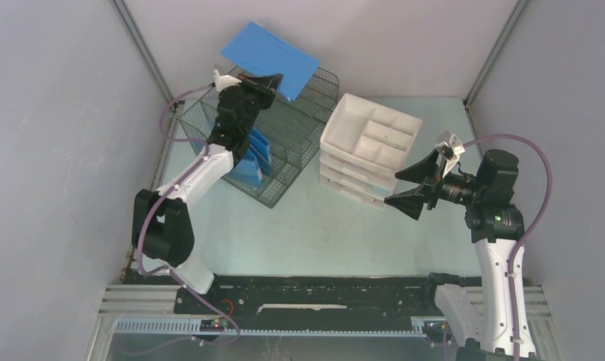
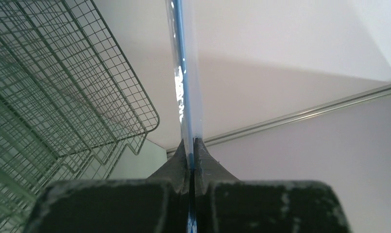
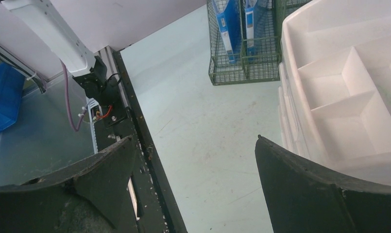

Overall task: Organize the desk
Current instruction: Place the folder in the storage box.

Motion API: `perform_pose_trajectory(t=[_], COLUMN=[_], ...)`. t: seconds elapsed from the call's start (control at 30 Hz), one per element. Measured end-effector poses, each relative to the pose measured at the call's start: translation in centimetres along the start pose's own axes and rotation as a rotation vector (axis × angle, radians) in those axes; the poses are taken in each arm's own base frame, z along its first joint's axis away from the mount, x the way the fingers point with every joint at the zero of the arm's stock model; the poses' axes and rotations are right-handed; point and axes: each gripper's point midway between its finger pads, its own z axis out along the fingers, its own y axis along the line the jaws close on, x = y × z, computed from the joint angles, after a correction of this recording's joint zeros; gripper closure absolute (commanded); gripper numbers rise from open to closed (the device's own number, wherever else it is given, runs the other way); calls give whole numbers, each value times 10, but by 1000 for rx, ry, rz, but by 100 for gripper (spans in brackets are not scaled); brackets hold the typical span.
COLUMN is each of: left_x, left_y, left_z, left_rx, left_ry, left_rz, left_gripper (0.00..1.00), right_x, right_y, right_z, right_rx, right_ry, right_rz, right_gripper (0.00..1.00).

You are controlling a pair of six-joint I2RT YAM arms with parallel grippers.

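The desk (image 1: pixel 322 233) is a pale mint-green tabletop. My left gripper (image 1: pixel 273 81) is raised over the dark wire-mesh organizer (image 1: pixel 288 143) at the back left and is shut on the edge of a flat blue folder (image 1: pixel 267 54). In the left wrist view the folder (image 2: pixel 182 87) runs edge-on straight up from the closed left gripper (image 2: pixel 193 143). My right gripper (image 1: pixel 393 187) hangs open and empty beside the white drawer unit (image 1: pixel 368 147), above bare desk (image 3: pixel 203 121) in the right wrist view, where the right gripper (image 3: pixel 195 141) shows wide-spread fingers.
Two blue folders (image 1: pixel 254 162) stand upright inside the organizer (image 3: pixel 242 58). The drawer unit's top tray (image 3: pixel 348 87) has several compartments. A black rail (image 1: pixel 307 293) runs along the near edge, and grey walls close in the left, back and right sides.
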Motion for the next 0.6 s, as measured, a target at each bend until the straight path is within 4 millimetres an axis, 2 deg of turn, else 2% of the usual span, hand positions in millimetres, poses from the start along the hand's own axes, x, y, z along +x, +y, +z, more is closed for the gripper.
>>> perform_pose_trajectory(t=[0.27,0.6], left_x=[14,29], left_y=[25,66], left_z=[33,43], left_rx=[-44,-147], left_ry=[62,110], left_rz=[-83,-164], left_gripper=[100,100], right_x=[1,1], right_y=[1,0], right_z=[1,2], right_rx=[-4,6], right_ry=[3,6], right_rz=[-1,-2], right_gripper=[0,0])
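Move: The left hand, above the storage box with the folder gripped and reaching out ahead of it, has the box's open rear section about 5 cm ahead, neither left nor right, and some 22 cm below. The two blue folders already in the box stand roughly 15 cm back and 9 cm left, about 25 cm below; the white drawer unit is 12 cm back and 27 cm right, equally low. From the right hand, that rear section is about 29 cm ahead, 30 cm left and 18 cm below. Forward at first, then more and more downward, the left hand lowers the folder towards the rear section of the storage box: about 7 cm down and 5 cm forward. The wrist tips the fingers down by roughly 10 degrees, and they stay shut, keeping their pinch on the folder's edge. ##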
